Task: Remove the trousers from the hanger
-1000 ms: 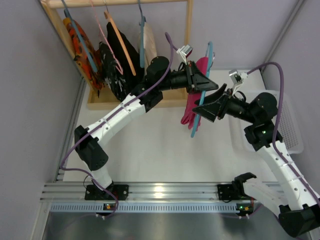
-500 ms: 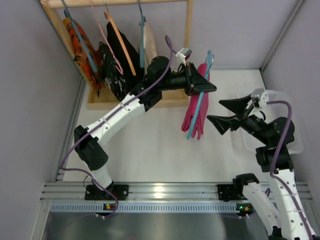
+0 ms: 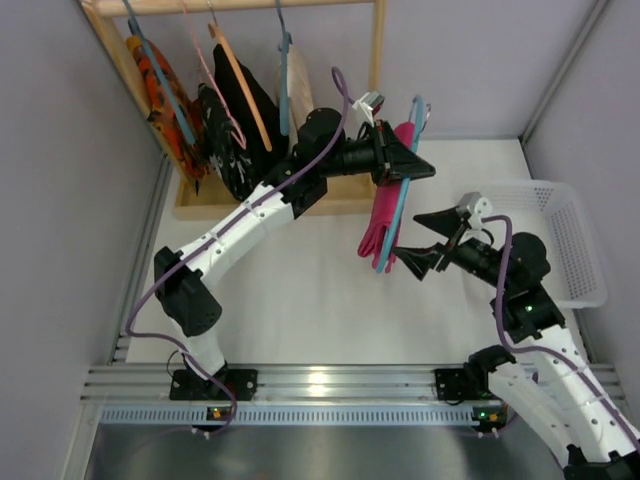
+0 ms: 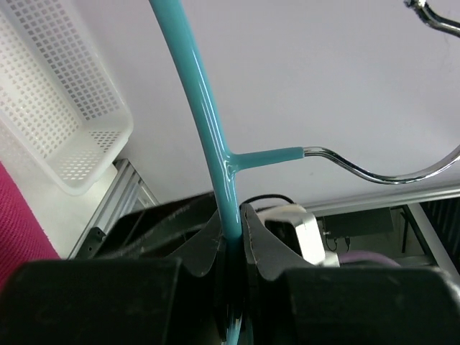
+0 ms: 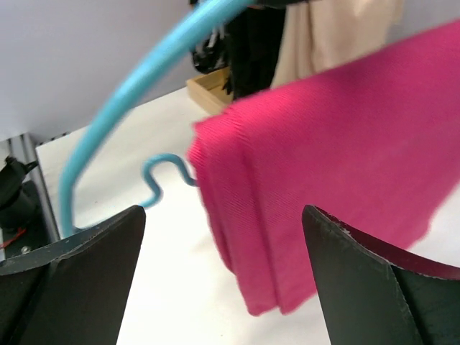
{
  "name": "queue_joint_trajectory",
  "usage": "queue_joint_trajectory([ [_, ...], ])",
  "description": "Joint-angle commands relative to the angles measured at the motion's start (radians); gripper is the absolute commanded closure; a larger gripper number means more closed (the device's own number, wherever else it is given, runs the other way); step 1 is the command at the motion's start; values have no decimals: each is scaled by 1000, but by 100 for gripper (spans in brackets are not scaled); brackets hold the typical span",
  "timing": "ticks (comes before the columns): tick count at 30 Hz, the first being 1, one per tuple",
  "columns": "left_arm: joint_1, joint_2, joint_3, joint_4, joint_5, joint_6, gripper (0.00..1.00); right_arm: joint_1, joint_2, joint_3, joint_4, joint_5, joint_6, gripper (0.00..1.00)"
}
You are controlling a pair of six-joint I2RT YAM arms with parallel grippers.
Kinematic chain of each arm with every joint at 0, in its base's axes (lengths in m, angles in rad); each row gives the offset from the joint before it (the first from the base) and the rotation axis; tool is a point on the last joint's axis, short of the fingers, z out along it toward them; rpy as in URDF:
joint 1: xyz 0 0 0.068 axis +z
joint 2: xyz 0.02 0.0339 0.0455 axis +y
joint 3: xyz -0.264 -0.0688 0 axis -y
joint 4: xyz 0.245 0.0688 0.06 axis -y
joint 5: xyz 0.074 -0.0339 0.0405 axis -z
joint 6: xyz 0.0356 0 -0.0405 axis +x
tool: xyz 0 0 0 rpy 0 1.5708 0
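Note:
Pink trousers [image 3: 385, 215] hang folded over a teal hanger [image 3: 416, 125], held in the air above the table's back middle. My left gripper [image 3: 408, 165] is shut on the hanger. In the left wrist view its jaws [image 4: 231, 223] pinch the teal bar [image 4: 205, 108] just below the metal hook [image 4: 374, 172], with a patch of trousers [image 4: 18, 223] at the lower left. My right gripper [image 3: 406, 234] stands open just right of the trousers' lower end. In the right wrist view the trousers [image 5: 338, 144] and hanger [image 5: 129, 93] hang in front of the wide-apart fingers [image 5: 223, 212], which hold nothing.
A white mesh basket [image 3: 560, 240] sits at the right, also visible in the left wrist view [image 4: 57, 108]. At the back left a wooden rack [image 3: 378, 60] carries several other garments on hangers [image 3: 230, 100]. Grey walls close both sides.
My right gripper opened, drew back to the right, then came in again toward the trousers' lower end. The left gripper kept its hold on the hanger, barely moving.

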State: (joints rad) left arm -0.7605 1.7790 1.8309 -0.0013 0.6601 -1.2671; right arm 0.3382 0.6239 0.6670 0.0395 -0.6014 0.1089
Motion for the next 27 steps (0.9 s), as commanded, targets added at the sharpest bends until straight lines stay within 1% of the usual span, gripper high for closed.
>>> queue_joint_trajectory([
  [1,3,-36,74,175,-10,17,100,103,33,0,77,58,-83,9],
  [5,4,-36,74,175,-4,15,100,160,62,-12,112,132,-100,12],
  [6,4,-38,74,173,-5,15,100,163,69,-12,118,184,-98,14],
  [8,4,-39,73,173,-2,15,100,165,88,-10,134,222,-100,18],
  [9,6,-43,70,175,-1,14,100,165,86,-14,141,251,-136,21],
  [13,6,-50,57,173,-1,12,100,165,92,-23,148,311,-178,29],
  [16,6,-50,54,175,-1,9,100,165,103,-23,148,351,-213,32],
  [22,6,-49,54,175,1,6,100,165,146,-27,181,380,-284,33],
  [27,6,-53,51,176,6,2,100,163,158,-44,198,367,-328,33],
])
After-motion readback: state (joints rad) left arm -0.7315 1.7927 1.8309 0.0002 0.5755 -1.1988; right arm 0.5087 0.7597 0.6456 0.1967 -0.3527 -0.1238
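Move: The trousers hang over the hanger in the left gripper's closed fingers; their middle is about 9 cm back, 4 cm left and some 12 cm below that hand. From the open right hand they lie roughly 8 cm ahead, 5 cm left and about level. The hanger's middle is 12 cm ahead, 2 cm left and 6 cm above the right hand; the white basket is level with that hand, some 40 cm right and 28 cm down. The right hand first slips about 2.5 cm left towards the near end of the trousers, then turns forward for some 4 cm, tipping its fingers up about 10 degrees and narrowing them from wide open to roughly two thirds, one on each side of that end with no clear touch. Meanwhile the left hand keeps its pinch on the hanger, dips slightly and carries hanger and trousers about 3 cm forward with a small counter-clockwise turn, so that the two hands travel forward nearly together. ##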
